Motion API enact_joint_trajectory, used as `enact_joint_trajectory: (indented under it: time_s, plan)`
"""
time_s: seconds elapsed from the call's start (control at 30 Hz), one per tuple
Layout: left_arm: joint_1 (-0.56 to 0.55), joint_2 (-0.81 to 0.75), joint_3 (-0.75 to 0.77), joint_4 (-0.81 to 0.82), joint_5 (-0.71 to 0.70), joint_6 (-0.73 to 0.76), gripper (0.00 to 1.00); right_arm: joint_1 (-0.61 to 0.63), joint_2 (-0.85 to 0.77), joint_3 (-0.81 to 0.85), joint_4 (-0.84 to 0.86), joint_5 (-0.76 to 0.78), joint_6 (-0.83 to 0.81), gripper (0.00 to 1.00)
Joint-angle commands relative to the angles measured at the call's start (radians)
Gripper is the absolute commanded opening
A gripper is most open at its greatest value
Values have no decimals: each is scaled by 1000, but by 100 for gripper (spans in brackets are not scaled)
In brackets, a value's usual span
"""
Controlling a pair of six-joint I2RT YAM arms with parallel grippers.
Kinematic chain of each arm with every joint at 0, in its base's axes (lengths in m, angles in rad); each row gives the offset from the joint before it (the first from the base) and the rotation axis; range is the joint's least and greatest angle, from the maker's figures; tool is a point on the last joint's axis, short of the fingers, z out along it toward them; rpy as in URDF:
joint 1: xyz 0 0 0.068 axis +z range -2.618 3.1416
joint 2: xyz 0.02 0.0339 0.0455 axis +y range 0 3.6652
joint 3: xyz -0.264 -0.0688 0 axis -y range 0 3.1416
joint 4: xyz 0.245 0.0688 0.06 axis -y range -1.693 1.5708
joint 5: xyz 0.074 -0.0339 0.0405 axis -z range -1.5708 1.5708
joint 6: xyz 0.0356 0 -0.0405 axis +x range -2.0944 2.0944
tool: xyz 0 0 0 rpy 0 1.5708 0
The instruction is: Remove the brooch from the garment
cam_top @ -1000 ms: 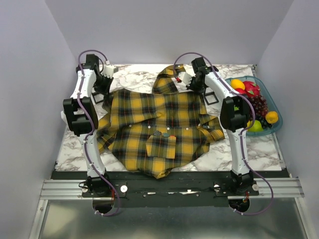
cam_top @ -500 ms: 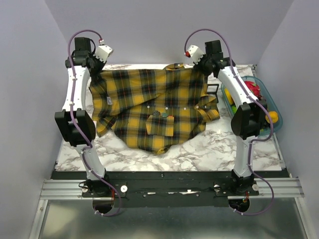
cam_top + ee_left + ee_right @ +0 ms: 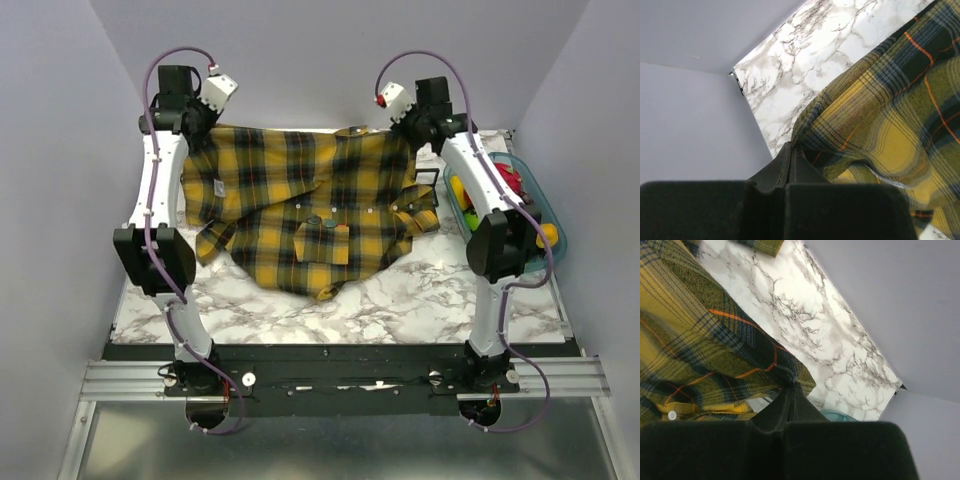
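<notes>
The garment, a yellow and dark plaid shirt, hangs spread between my two raised arms, its lower hem trailing on the marble table. The brooch, a small dull teal-green disc, sits just above the chest pocket. My left gripper is shut on the shirt's left shoulder; in the left wrist view the closed fingertips pinch a fold of the garment. My right gripper is shut on the right shoulder, its tips clamping the garment.
A teal basket of fruit stands at the table's right edge, below the right arm. A black square frame lies beside the shirt's right sleeve. Grey walls close in on the left, the back and the right.
Both arms have risen and drawn back, lifting the shirt off the table and stretching it between them. The brooch has gone up with the cloth.
</notes>
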Motion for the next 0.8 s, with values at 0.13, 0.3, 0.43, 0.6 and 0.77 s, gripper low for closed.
enact_joint_trajectory:
  time_s: [0.13, 0.3, 0.43, 0.6, 0.77]
  plan:
    - [4, -480, -114, 205, -2, -118, 0, -6, -436, -38, 80, 4, 116, 0]
    - [4, -605, -152, 198, -8, -91, 0, -5, -609, -134, 95, -1, 126, 0]
    - [4, -743, -250, 233, -41, -36, 0, -6, -729, -184, 97, 7, 143, 0]
    - [4, -846, -302, 277, -60, -16, 0, -5, -899, -219, 101, 38, 189, 0]
    - [2, -912, -260, 253, -40, -16, 0, -3, -1027, -191, 8, -71, 263, 1]
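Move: Both hands already hold the raised garment by its upper edge. From the left hand the brooch lies about 26 cm to the right, 11 cm back and 19 cm lower; the white label hangs some 7 cm back and 12 cm below that hand. From the right hand the brooch is roughly 21 cm left, 14 cm back and 15 cm lower, the black frame about 6 cm right and 3 cm back, and the fruit basket about 25 cm right and 10 cm back, both on the table. Up and back towards the bases in one fast sweep, both hands haul the garment's pinched edge together, rising about 30 cm, while the right also drifts outwards to its right and rolls its left side up. The wrists tip the downward-slanting fingers up to about level, some 40 degrees; the climb ends early, the drawing back tails off more slowly, and the shut grippers keep their hold. ##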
